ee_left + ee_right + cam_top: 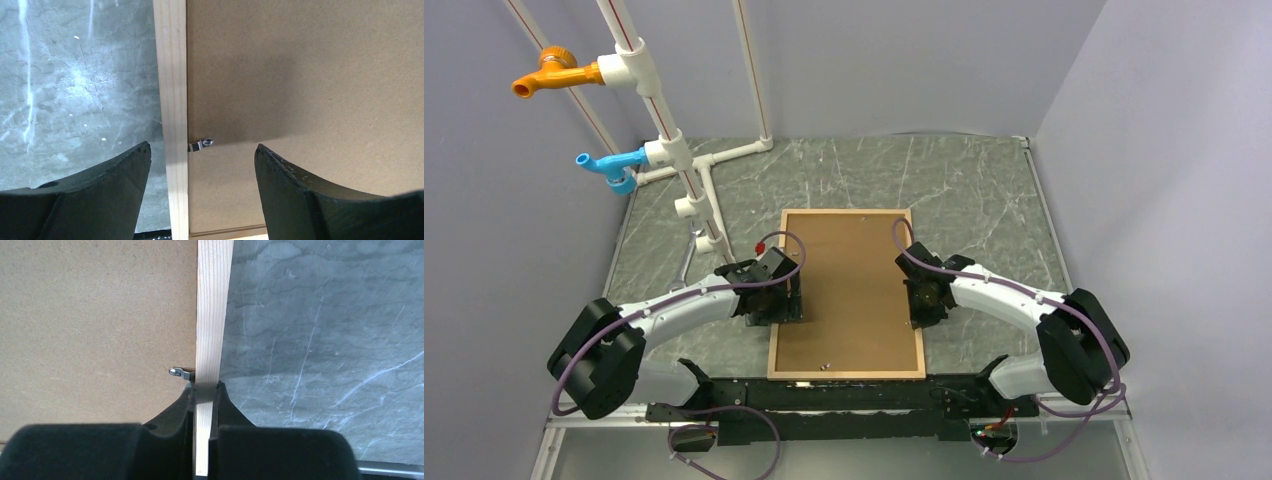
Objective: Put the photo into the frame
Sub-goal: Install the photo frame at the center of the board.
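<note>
The frame [846, 211] of light wood strips lies flat on the table with a brown backing board [849, 295] set inside it. The photo is hidden. My left gripper [776, 300] is open, its fingers straddling the frame's left strip [172, 75], one over the table and one over the board [300, 75]. A small metal clip [204, 144] sits between them. My right gripper [921, 297] is shut on the frame's right strip [214, 315], just beside another metal clip [179, 372].
White pipes [679, 160] rise at the back left, carrying an orange tap [554, 72] and a blue tap [609, 165]. The grey marble table [984, 190] is walled in on the left, back and right. The arm bases' black bar [824, 400] runs along the near edge.
</note>
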`<state>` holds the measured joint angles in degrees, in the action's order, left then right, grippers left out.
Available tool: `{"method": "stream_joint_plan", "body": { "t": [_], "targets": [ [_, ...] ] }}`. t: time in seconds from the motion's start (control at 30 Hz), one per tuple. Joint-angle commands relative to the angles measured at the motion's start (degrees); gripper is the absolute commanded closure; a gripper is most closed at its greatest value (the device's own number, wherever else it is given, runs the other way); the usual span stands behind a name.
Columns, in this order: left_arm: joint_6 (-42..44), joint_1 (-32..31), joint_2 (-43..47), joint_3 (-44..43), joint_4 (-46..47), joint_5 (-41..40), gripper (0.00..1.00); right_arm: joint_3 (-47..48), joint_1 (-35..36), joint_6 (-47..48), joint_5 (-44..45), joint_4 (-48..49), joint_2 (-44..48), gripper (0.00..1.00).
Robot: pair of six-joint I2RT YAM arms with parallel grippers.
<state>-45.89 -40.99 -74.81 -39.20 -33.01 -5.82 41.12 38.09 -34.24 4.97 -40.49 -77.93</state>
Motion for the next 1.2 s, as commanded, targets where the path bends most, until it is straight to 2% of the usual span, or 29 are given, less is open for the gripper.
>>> {"method": "stream_joint_plan", "body": {
  "t": [0.0, 0.07, 0.2, 0.3, 0.33, 0.4, 0.57, 0.77, 0.93, 1.17],
  "targets": [
    [0.7, 0.3, 0.2, 0.2, 1.8, 0.7, 0.21, 1.2, 0.8, -0.4, 2.9, 1.4, 0.5, 0.99],
    [0.7, 0.3, 0.4, 0.3, 1.9, 0.8, 0.2, 1.5, 0.7, -0.4, 2.0, 1.5, 1.4, 0.82],
    [1.0, 1.1, 1.1, 0.3, 1.5, 1.0, 0.17, 2.4, 0.4, -0.3, -0.3, 1.7, 4.0, 0.36],
    [1.6, 2.7, 1.9, 0.6, 2.1, 1.5, 0.16, 3.2, -1.5, 0.5, -2.9, 2.7, 4.6, 0.15],
    [1.9, 3.3, 2.0, 0.8, 2.7, 1.9, 0.16, 3.3, -2.6, 0.9, -4.1, 3.3, 4.3, 0.12],
    [2.9, 4.5, 1.7, 1.0, 4.1, 3.0, 0.16, 3.4, -5.1, 1.7, -7.6, 5.5, 3.2, 0.08],
    [5.2, 5.7, -3.3, -1.6, 6.6, 4.6, 0.16, 2.3, -13.2, 3.0, -17.5, 12.9, -0.5, 0.07],
    [5.0, 4.9, -8.5, -3.7, 11.3, 8.1, 0.17, 2.3, -14.8, 2.1, -22.5, 16.0, -2.8, 0.07],
    [2.6, 0.2, -9.9, -5.2, 11.6, 10.0, 0.17, 0.1, -14.8, 1.9, -23.1, 14.4, 0.1, 0.07],
    [-4.7, -6.6, -10.5, -5.1, 10.7, 8.5, 0.17, -2.9, -15.5, 2.2, -20.5, 11.7, 4.8, 0.06]
  ]
}}
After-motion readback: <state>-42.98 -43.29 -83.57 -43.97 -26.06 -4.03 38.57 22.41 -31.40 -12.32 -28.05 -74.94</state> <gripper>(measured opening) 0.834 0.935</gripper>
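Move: Still pinched in the right fingers is the photo frame's right rail; the frame's middle lies roughly 15 cm to that hand's left and 6 cm ahead, and a small metal clip sits about 2 cm left and 1 cm ahead. Between the open left fingers, some 2 cm left of that hand and about 1 cm below it, runs the left rail. Another clip is straight below that hand, the frame's middle about 11 cm to its right and 6 cm ahead. Opening wide, the right hand lets go of its rail, rises about 2 cm and goes forward some 6 cm along it, fingertips tilting inward roughly 20 degrees, then eases back right with its outer finger close against the rail's outer edge. The left hand, still open, slides forward nearly 4 cm, then sweeps right about 5 cm, drawing back slightly, and pushes the left rail with its outer finger. ##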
